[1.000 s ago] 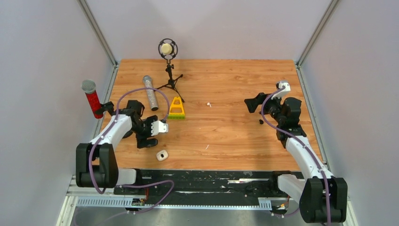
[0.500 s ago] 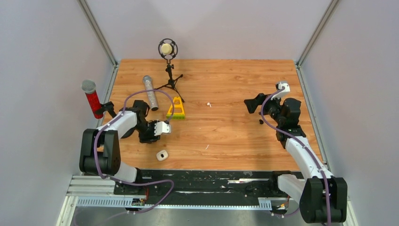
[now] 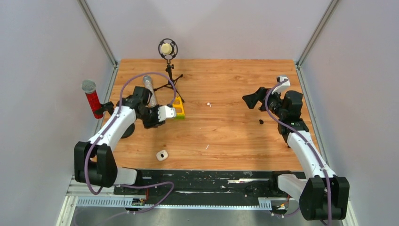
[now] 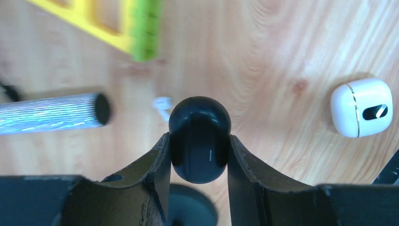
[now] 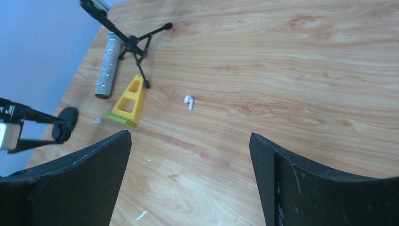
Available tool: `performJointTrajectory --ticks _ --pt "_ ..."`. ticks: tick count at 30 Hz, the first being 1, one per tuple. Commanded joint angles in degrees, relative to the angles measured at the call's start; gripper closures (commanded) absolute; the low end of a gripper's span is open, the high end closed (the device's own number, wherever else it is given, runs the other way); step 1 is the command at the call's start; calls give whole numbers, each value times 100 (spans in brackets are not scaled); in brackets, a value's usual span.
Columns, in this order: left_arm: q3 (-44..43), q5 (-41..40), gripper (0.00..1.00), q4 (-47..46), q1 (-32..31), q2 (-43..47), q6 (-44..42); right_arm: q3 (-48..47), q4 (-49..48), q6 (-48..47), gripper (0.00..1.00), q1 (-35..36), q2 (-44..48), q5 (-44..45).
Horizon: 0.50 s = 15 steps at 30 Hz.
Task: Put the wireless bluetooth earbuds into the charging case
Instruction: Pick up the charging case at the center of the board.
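The white charging case (image 3: 162, 155) lies shut near the table's front edge; it also shows at the right of the left wrist view (image 4: 361, 107). One white earbud (image 3: 209, 104) rests mid-table, also seen as a white earbud (image 5: 188, 101) in the right wrist view. Another earbud (image 4: 163, 104) lies beside the silver microphone, partly hidden. My left gripper (image 4: 198, 139) is shut on a black oval object (image 4: 200, 136), held above the wood near the yellow wedge. My right gripper (image 5: 188, 136) stands open and empty, hovering at the right (image 3: 251, 100).
A yellow-green wedge (image 3: 178, 108), a silver microphone (image 3: 149, 89), a tripod microphone (image 3: 167, 51) and a red microphone (image 3: 92, 100) crowd the far left. A small black piece (image 3: 261, 122) lies near my right arm. White slivers (image 3: 206, 147) dot the wood.
My left gripper closed from open onto the black oval object and moved away from the front edge toward the yellow wedge. My right gripper shifted slightly farther back, still open.
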<state>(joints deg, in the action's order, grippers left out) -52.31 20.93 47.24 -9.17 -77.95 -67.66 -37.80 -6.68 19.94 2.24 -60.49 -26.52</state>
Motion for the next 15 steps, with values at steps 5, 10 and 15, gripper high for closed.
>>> performJointTrajectory --ticks 5,10,15 --pt "-2734 -360 90 2059 -504 545 323 -905 154 1593 0 101 -81 -1420" --pt "-3230 -585 90 1493 -1224 940 -475 -1361 -10 2041 0 806 -85 -1449" --pt "-1622 -212 87 -715 -1959 2284 -1820 -1945 -438 2087 0 2093 -326 -1078"
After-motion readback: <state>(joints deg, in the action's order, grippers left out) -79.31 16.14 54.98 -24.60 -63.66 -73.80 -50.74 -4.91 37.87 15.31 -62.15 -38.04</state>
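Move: The left hand already grips the black charging case; the open right gripper it is being taken towards is about 48 cm to its right, 8 cm ahead and 13 cm higher. The white case lies some 10 cm back and 3 cm right, 7 cm below; the yellow triangle 14 cm ahead and 10 cm right, also 7 below. From the right hand, the black case is 48 cm left, 8 cm back and 13 cm lower. Left hand lifts the gripped case some 23 cm, veering right; open right hand nears it, leftward and up. ##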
